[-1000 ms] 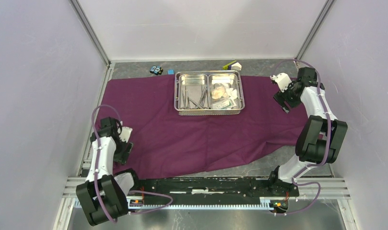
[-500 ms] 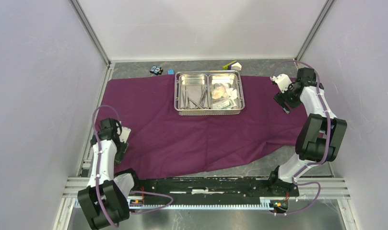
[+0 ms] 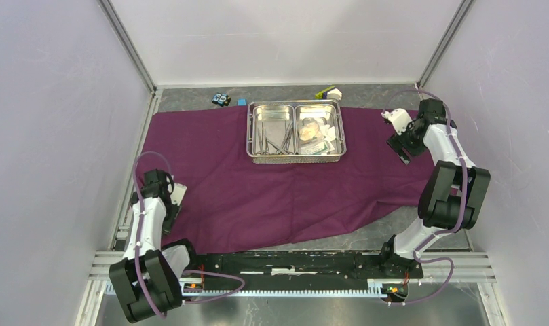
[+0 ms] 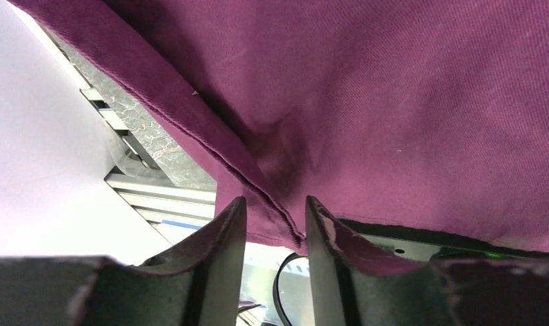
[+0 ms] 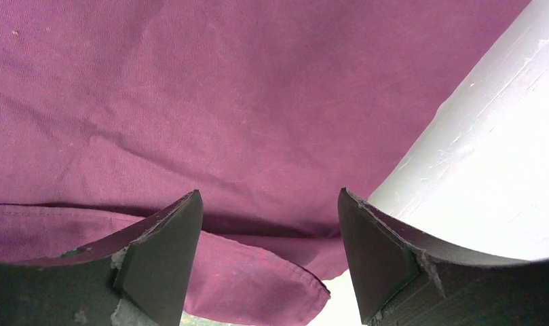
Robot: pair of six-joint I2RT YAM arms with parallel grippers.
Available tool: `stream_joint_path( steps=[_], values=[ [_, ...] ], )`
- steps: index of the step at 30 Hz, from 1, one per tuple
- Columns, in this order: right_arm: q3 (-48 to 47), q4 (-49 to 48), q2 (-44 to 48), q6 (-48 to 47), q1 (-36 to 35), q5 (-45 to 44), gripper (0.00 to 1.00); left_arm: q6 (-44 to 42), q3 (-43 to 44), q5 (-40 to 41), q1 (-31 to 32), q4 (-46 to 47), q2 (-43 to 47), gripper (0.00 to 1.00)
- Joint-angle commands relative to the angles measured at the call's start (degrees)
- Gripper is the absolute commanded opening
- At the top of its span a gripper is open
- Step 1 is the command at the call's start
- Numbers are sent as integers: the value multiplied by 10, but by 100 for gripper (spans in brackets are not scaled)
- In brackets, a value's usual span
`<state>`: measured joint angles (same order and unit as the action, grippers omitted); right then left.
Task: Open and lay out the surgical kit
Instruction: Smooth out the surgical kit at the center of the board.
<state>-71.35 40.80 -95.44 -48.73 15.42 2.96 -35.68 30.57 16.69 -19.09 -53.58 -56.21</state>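
The dark purple cloth [image 3: 258, 190] lies spread over the table, with the two-compartment steel tray [image 3: 296, 160] standing on its far part. Slim metal tweezers and forceps [image 3: 271, 140] lie in the left compartment. White gauze [image 3: 312, 127] and packets fill the right one. My left gripper [image 3: 171, 205] is at the cloth's near left corner. In the left wrist view the gripper [image 4: 275, 201] has its jaws narrowly apart, with the hemmed corner [image 4: 271, 210] between them. My right gripper [image 3: 401, 145] is open at the cloth's far right edge. A folded-over flap [image 5: 258, 285] lies between its fingers.
A small blue block [image 3: 241, 102], a dark little object [image 3: 221, 99] and a yellow-green and white piece [image 3: 329, 91] lie behind the cloth by the back wall. White walls close in left and right. The metal rail [image 3: 292, 261] runs along the near edge.
My left gripper's jaws have narrowed around the cloth corner, and the arm has shifted slightly. The right gripper has sunk a little, still open.
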Motion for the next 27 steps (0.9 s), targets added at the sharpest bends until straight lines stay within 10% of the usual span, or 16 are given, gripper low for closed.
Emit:
stream_joint_path(
  steps=[1,14,27],
  values=[
    [4,-12,15,-1,-2,-1,80,-22,3,12,1,13,5,40],
    [-10,-6,14,0,-2,9,80,-75,52,60,-52,9,22,2],
    [-14,-2,18,2,-1,26,80,-243,134,95,-271,149,-84,2]
  ],
)
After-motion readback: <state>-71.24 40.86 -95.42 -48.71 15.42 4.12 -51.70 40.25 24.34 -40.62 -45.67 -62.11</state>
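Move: The purple cloth's near-left corner, with a raised fold in it, lies between the left fingertips, about 1 cm below the hand point. The left side wall is some 13 cm to the left and level with the hand. The steel tray stands on the cloth about 36 cm ahead and 40 cm to the right. From the right hand, that corner lies roughly 26 cm back, 76 cm to the left and 6 cm down. The cloth's raised fold is pinched as the left fingers close from half open to nearly shut, the hand almost still. Then the left hand draws the corner about 10 cm to the left towards the side wall, rising some 5 cm, while the wrist rolls roughly 15 degrees so that the fingertips swing out to the left. ##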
